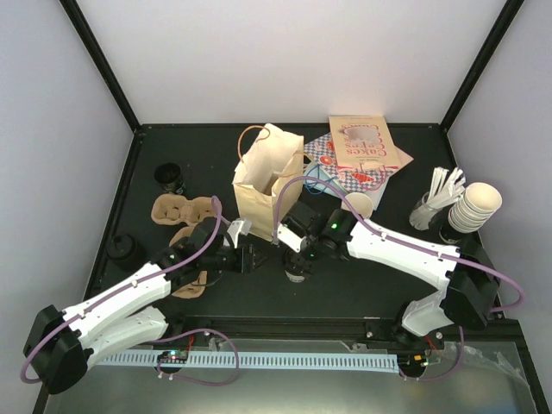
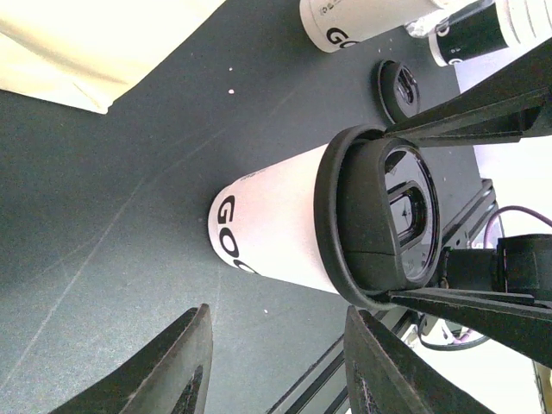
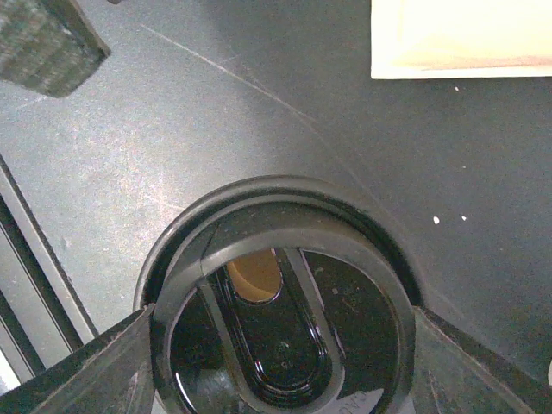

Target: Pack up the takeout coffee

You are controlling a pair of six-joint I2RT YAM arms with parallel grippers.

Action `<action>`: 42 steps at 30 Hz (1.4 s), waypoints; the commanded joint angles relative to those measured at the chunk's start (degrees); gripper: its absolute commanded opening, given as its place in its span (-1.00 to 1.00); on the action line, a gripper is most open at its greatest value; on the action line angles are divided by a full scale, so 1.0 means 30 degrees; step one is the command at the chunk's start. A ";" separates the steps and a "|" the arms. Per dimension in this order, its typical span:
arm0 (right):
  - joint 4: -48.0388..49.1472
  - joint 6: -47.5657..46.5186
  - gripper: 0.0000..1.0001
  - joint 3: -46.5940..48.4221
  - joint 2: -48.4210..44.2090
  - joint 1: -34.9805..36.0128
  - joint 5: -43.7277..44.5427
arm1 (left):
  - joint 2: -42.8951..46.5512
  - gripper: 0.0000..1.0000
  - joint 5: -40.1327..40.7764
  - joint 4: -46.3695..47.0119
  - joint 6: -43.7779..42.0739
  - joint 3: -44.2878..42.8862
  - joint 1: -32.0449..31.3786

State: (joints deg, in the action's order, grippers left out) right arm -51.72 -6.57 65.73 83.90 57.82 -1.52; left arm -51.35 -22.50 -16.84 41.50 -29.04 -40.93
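Note:
The takeout coffee (image 1: 296, 272), a cream-white cup (image 2: 276, 233) with a black lid (image 3: 285, 302), stands upright on the dark table in front of the tan paper bag (image 1: 263, 177). From above, my right gripper (image 1: 298, 261) reaches down over it. Its two fingers (image 3: 121, 362) press on opposite sides of the lid's rim, so it is shut on the coffee. My left gripper (image 2: 278, 323) hovers just left of the cup well above the table. It stands open, with only bare table between its fingers, and it does not touch the cup.
Brown cup carriers (image 1: 181, 209) lie at the left, with a black lid (image 1: 170, 177) behind them. Another lidless cup (image 1: 358, 205) stands right of the bag. Printed packets (image 1: 358, 151) lie at the back, and stacked cups (image 1: 476, 207) and stirrers (image 1: 440, 191) stand at the right.

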 commanded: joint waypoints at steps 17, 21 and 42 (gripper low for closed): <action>-0.0232 0.3033 0.38 0.0133 -0.2579 0.0179 0.1941 | 0.2674 -0.09 0.3459 -0.4018 -0.2260 -0.2813 0.1090; -0.0327 0.3227 0.38 0.0092 -0.3186 0.0176 0.1892 | 0.2959 -0.08 0.3670 -0.5439 -0.3213 -0.3932 0.2014; 0.0018 0.5831 0.33 -0.0976 -0.7067 0.0180 0.3757 | -0.0536 0.98 0.5786 -1.0271 -0.8129 -1.2709 0.6739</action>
State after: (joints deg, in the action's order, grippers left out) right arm -52.77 8.14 63.42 64.25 58.15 8.29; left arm -48.69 -6.31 -44.64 22.48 -60.95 -22.41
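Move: The right gripper already holds the lidded coffee cup by its lid. The paper bag stands about 15 cm ahead and 7 cm to its left, its open top roughly 12 cm higher; the plain white cup is some 15 cm ahead and 16 cm to the right. From the left gripper, half open and empty beside the held cup, the bag lies about 13 cm ahead and 3 cm right; the nearest cup carrier is roughly 19 cm left, level with it and 12 cm lower. Draw the empty left gripper away from the held cup, up about 15 cm, left and forward to beside the bag's left, swinging its fingers round counter-clockwise to point mostly forward and opening them wide. Meanwhile keep the right fingers closed on the lid and raise the cup some 8 cm, easing it right and turning clockwise while its base tips to the left. ##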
